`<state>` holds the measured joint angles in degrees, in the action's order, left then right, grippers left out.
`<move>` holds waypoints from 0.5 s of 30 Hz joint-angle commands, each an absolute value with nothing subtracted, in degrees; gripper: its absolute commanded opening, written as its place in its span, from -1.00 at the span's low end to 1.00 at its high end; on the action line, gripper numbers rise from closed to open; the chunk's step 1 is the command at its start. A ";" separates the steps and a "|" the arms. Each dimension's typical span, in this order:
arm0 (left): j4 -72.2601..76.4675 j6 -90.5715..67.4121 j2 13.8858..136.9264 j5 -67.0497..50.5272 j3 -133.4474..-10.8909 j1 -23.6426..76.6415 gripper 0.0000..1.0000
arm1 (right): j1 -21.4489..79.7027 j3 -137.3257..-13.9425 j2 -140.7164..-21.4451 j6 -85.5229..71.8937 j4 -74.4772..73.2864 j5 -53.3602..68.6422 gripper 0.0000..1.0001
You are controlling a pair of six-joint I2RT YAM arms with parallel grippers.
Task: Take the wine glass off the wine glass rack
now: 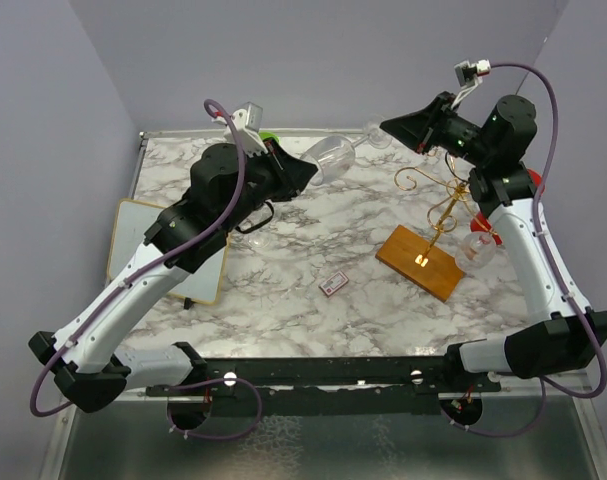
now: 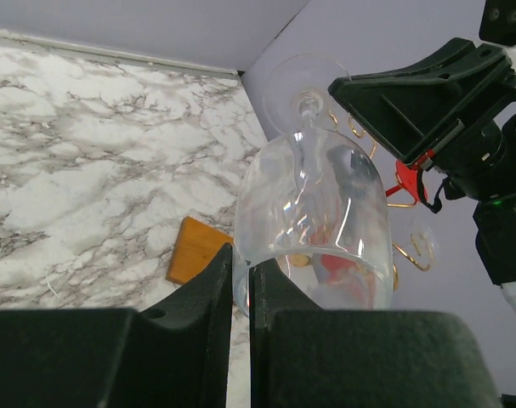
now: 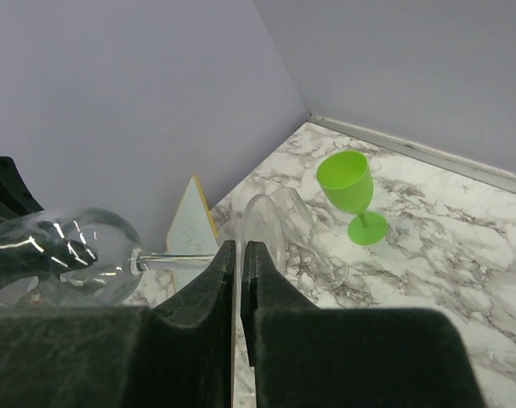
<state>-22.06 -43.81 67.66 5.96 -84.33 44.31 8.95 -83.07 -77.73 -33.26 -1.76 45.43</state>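
Note:
A clear wine glass [image 1: 333, 155] hangs on its side in the air above the table, to the left of the wine glass rack [image 1: 438, 190] and apart from it. My left gripper [image 2: 240, 268] is shut on the rim of the glass bowl [image 2: 313, 212]. My right gripper [image 3: 239, 251] is shut on the round foot [image 3: 266, 229] of the same glass, with the stem [image 3: 172, 262] running left to the bowl [image 3: 70, 255]. The rack's gold wire arms stand on a slim post over a brown wooden base [image 1: 423, 262].
A green goblet [image 3: 351, 191] stands near the back wall, with a clear glass [image 3: 313, 246] standing on the marble beside it. Another clear glass [image 1: 480, 250] hangs at the rack's right next to something red. A white board [image 1: 133, 250] lies left, a small card [image 1: 333, 283] in the middle.

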 commanded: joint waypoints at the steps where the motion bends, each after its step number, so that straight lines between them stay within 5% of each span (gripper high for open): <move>1: -22.60 -42.19 68.88 7.99 -87.72 44.38 -1.00 | 9.27 -83.61 -75.56 -30.23 -4.80 40.09 -0.87; 8: -25.45 -41.47 70.60 11.40 -91.45 44.38 -1.00 | 9.23 -89.06 -76.72 -23.85 -14.59 29.91 -0.07; 15: -36.69 -34.14 77.80 16.96 -101.92 44.29 -1.00 | 9.23 -101.04 -75.64 -13.59 -25.52 11.46 0.19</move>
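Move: The clear wine glass spans the gap between the hands, its rim already pinched by the left and its foot end by the right. Its middle is about 4 cm ahead and 7 cm right of the left hand, or roughly 5 cm back and 7 cm left of the right, level with both. The green glass stands some 32 cm ahead and 11 cm left of the left hand, 33 cm lower; the standing clear glasses are about 18 cm ahead, 14 cm left, equally low. The rack is about 15 cm right of the right hand, 2 cm ahead and 22 cm lower. The right fingers open a little past halfway and let go of the wine glass's foot end, the hand drawing off to the right by about 5 cm with some 3 cm forward, dipping slightly before it rises about 3 cm above its start, and turning some 20 degrees clockwise. The left hand keeps its shut pinch on the rim and eases about 2 cm forward, rolling slightly so that its left side rises. ##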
